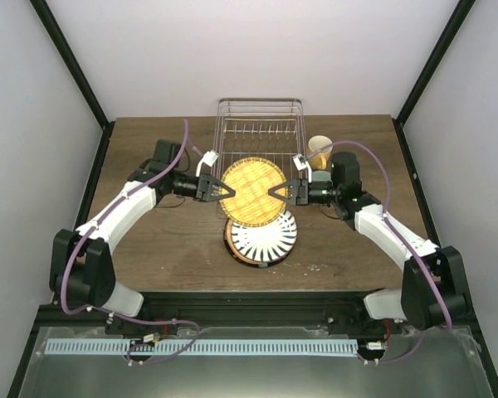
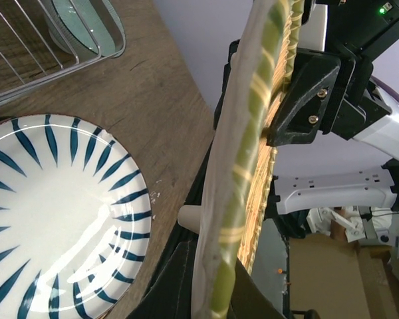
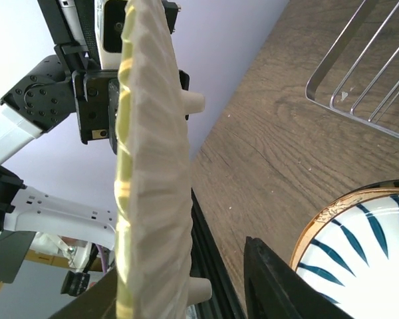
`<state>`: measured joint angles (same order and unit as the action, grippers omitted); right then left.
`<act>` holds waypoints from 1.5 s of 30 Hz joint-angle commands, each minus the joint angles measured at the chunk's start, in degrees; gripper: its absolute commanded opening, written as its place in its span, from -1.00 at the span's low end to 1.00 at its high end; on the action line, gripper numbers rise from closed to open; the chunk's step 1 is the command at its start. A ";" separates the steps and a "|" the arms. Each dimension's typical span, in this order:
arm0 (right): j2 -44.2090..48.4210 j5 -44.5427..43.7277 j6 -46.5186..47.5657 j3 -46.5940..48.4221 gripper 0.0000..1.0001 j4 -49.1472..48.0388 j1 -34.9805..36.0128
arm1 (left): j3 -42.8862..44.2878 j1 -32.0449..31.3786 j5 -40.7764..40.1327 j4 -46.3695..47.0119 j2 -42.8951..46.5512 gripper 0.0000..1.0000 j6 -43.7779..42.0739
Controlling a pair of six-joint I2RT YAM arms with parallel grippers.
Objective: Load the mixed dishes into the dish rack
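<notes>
A woven yellow-tan plate (image 1: 251, 191) hangs tilted on edge above the table, in front of the silver wire dish rack (image 1: 260, 128). My left gripper (image 1: 209, 186) is shut on its left rim (image 2: 246, 153). My right gripper (image 1: 280, 192) straddles the right rim (image 3: 153, 153), with one finger (image 3: 286, 286) still a gap away from it. Below lies a white plate with dark radial stripes (image 1: 261, 234), stacked on a brown-rimmed plate. A yellow mug (image 1: 319, 149) stands right of the rack. A mint-green bowl (image 2: 80, 23) shows through the rack's wires (image 2: 46, 73).
The rack stands at the back middle of the brown wooden table (image 1: 149, 249). Dark frame posts rise at both back corners, with white walls around. The two arms reach inward from the near edge and meet at the middle.
</notes>
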<state>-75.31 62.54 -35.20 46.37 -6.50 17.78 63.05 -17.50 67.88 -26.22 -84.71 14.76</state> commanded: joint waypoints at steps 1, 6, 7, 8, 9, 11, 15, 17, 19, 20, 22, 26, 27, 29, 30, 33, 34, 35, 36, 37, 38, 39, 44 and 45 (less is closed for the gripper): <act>-1.34 -0.42 1.89 3.31 -0.49 1.92 -0.02 | 2.51 -0.70 3.69 0.64 -0.28 -1.00 -1.82; -1.04 -2.26 5.88 6.63 -0.88 8.30 0.02 | 2.89 -0.75 1.13 -0.83 0.62 -0.96 -3.23; -0.99 -2.66 6.76 7.43 -0.92 9.89 -0.02 | 3.14 -0.70 0.12 -2.34 0.77 -0.91 -4.35; -0.88 -3.14 7.48 8.15 -0.96 11.20 -0.03 | 3.49 -0.69 -0.71 -3.74 0.96 -0.81 -5.73; -0.80 -3.88 8.02 8.73 -0.98 12.23 0.00 | 3.72 -0.70 -1.37 -4.97 1.13 -0.58 -6.72; -0.46 -5.31 9.16 9.87 -0.99 14.26 0.01 | 3.87 -0.67 -2.92 -6.74 1.71 -0.27 -8.37; 0.20 -7.36 10.96 12.27 -0.99 17.53 -0.03 | 2.64 -0.61 -7.00 -6.30 4.11 0.00 -8.74; 0.38 -8.76 12.35 14.42 -0.99 20.03 -0.02 | 1.74 -0.40 -9.93 -6.20 5.53 0.05 -8.79; 0.42 -12.19 14.45 17.70 -0.99 24.93 0.02 | 1.18 0.33 -14.00 -7.06 7.02 0.08 -9.37; 0.26 -14.29 15.68 19.87 -0.99 27.56 -0.01 | 0.77 0.93 -15.81 -7.31 8.00 0.09 -9.61; -0.41 -19.07 18.12 24.73 -0.99 32.36 0.02 | -0.35 2.47 -18.67 -6.79 10.37 0.09 -9.53; -3.01 -29.30 20.78 34.94 -0.99 38.75 -0.03 | -2.56 4.95 -27.24 -4.98 15.19 0.14 -9.25; -3.79 -32.55 20.71 37.07 -0.99 39.92 -0.03 | -2.84 5.13 -29.49 -4.92 15.94 0.14 -9.46; -5.85 -40.07 19.88 40.76 -0.99 41.78 -0.02 | -3.32 5.44 -32.38 -4.19 16.93 0.14 -9.36; -6.94 -43.75 19.16 42.29 -0.99 42.34 0.04 | -3.45 5.53 -33.35 -3.96 17.12 0.14 -9.14; -10.32 -54.82 17.48 44.88 -0.99 42.29 0.52 | -4.26 5.58 -34.13 -2.20 17.38 0.14 -8.36; -11.56 -58.11 17.33 45.56 -0.99 41.87 0.90 | -4.47 5.64 -34.09 -1.77 17.34 0.14 -8.09; -12.84 -63.21 17.03 46.46 -0.99 41.58 1.54 | -4.65 5.63 -33.89 -1.34 17.23 0.13 -8.05; -14.36 -65.68 17.12 47.39 -0.99 41.13 2.34 | -4.82 5.65 -33.47 -1.22 17.09 0.13 -8.10; -15.89 -69.45 17.23 48.68 -0.99 40.97 3.12 | -4.86 5.63 -33.32 -1.14 16.85 0.13 -8.09; -17.96 -74.24 16.67 50.54 -0.99 41.73 3.69 | -4.86 5.63 -33.15 -1.12 16.59 0.12 -8.15; -20.07 -76.79 16.24 52.24 -0.99 42.27 3.99 | -4.82 5.66 -33.24 -1.24 16.33 0.12 -8.36; -29.92 -88.08 15.68 61.03 -0.99 44.57 5.33 | -5.21 5.64 -42.03 0.16 17.17 0.11 -6.78; -31.35 -89.47 16.25 62.80 -0.99 44.31 5.60 | -5.53 5.63 -43.91 1.41 17.81 0.11 -6.19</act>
<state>-103.31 -12.82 -18.74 101.23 38.00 22.09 58.52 -12.14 32.25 -28.53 -68.27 7.11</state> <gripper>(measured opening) 0.043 0.555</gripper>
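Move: The woven plate is already held up by its left edge in the left hand, its middle about 6 cm to that hand's right and level with it. The same middle lies some 6 cm left of the right hand, whose part-open fingers straddle the right edge. From the right hand, the dish rack's middle is about 23 cm ahead, 3 cm left and 15 cm lower; the mug 24 cm ahead, 17 cm right; the green bowl 12 cm ahead, 17 cm right; the striped plate 4 cm back, 2 cm left, 17 cm below. The right fingers pinch shut on the woven plate's right edge, then the left fingers open, let go and draw off about 9 cm left and a little forward. The right hand carries the plate up and over towards the rack, some 21 cm forward and 9 cm right, arching about 11 cm high and sinking again, its fingers swinging clockwise and down from pointing left to pointing forward and down. ##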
